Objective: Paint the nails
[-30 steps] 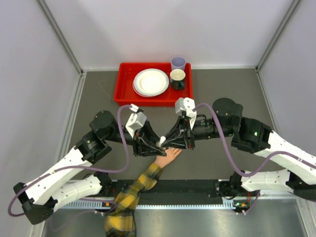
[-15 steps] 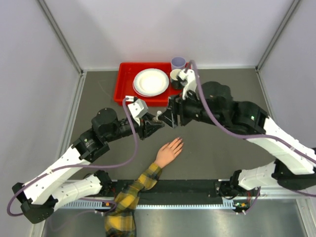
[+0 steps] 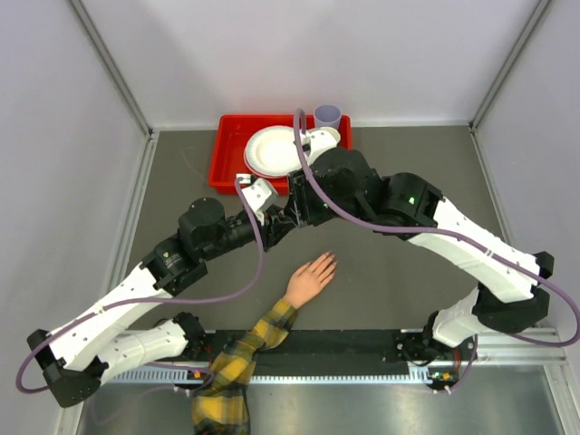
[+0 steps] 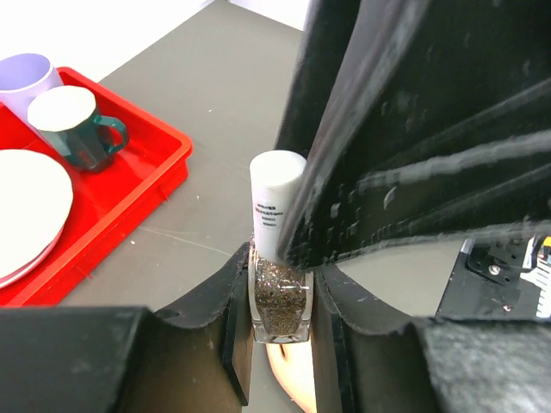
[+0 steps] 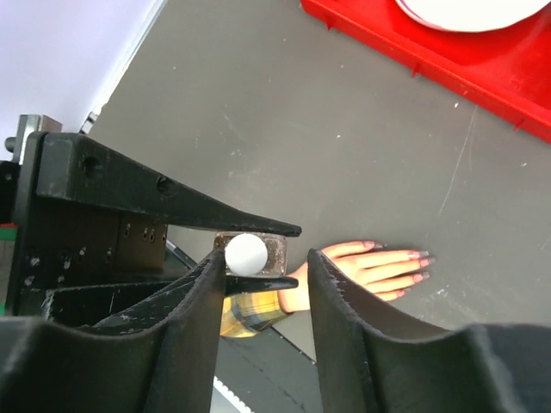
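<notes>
A small clear bottle (image 4: 277,297) of glitter polish with a white cap (image 4: 275,202) stands upright between the pads of my left gripper (image 4: 277,284), which is shut on it. My right gripper (image 5: 267,256) hangs open just above, its jaws apart, with the cap (image 5: 245,254) beside its left finger and not clamped. In the top view both grippers meet at mid-table (image 3: 288,217). The peach mannequin hand (image 3: 308,279) lies flat below them, apart from both, with its plaid sleeve (image 3: 240,358) toward the near edge. The nails (image 5: 420,258) look pinkish at the fingertips.
A red tray (image 3: 227,168) at the back holds a white plate (image 3: 272,149), a lilac cup (image 3: 327,115) and a dark green mug (image 4: 82,138). My right arm reaches over the tray's right part. A black rail (image 3: 362,344) runs along the near edge.
Both grippers have drawn back from the mannequin hand toward the tray. The right gripper has gone from shut to open above the bottle. The left one still holds the bottle.
</notes>
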`<action>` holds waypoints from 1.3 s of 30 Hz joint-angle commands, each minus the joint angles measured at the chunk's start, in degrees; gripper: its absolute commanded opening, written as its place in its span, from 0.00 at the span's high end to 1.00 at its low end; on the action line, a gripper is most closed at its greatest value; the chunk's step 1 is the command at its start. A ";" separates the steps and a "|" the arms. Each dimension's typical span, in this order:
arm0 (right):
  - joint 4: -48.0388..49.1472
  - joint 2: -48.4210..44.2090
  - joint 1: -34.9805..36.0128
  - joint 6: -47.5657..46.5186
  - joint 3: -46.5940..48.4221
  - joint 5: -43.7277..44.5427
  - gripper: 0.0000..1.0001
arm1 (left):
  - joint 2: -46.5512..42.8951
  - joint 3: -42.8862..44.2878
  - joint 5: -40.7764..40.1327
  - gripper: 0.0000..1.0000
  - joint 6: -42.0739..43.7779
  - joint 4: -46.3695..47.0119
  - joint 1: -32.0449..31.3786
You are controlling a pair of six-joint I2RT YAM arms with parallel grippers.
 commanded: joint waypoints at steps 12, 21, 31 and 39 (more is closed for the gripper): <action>0.61 1.97 0.51 -2.10 4.69 -1.46 0.68 | 0.39 0.24 0.55 1.00 -0.79 4.23 -0.27; 0.70 1.01 -0.28 -4.64 3.56 -5.94 1.00 | -0.14 0.94 6.60 1.00 -0.79 3.53 -0.18; 15.98 -15.85 -1.95 -22.56 -18.30 -38.58 1.00 | -2.69 2.17 38.92 1.00 -10.00 10.62 0.09; 26.55 -24.66 -2.65 -24.86 -26.07 -55.69 1.00 | 0.65 -1.17 59.35 1.00 -34.09 39.65 0.17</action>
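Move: The bottle's white cap is between the right hand's open fingertips, about 1 cm to that hand's left, level with it and neither ahead nor back. From the left hand, which grips the glass body upright, the cap is roughly 3 cm straight above. The hand with the nails lies about 33 cm below the left hand, some 3 cm back and 5 cm right; the red tray is around 35 cm ahead, 3 cm left and 32 cm down. Staying nearly in place at first, the right hand closes its fingers in two stages until they pinch the white cap, while the left keeps its grip on the bottle. Then both swing back together, away from the tray, about 13–14 cm, rising near the end. The right wrist turns counter-clockwise and the left clockwise, some 45 degrees each, twisting the cap against the bottle. ##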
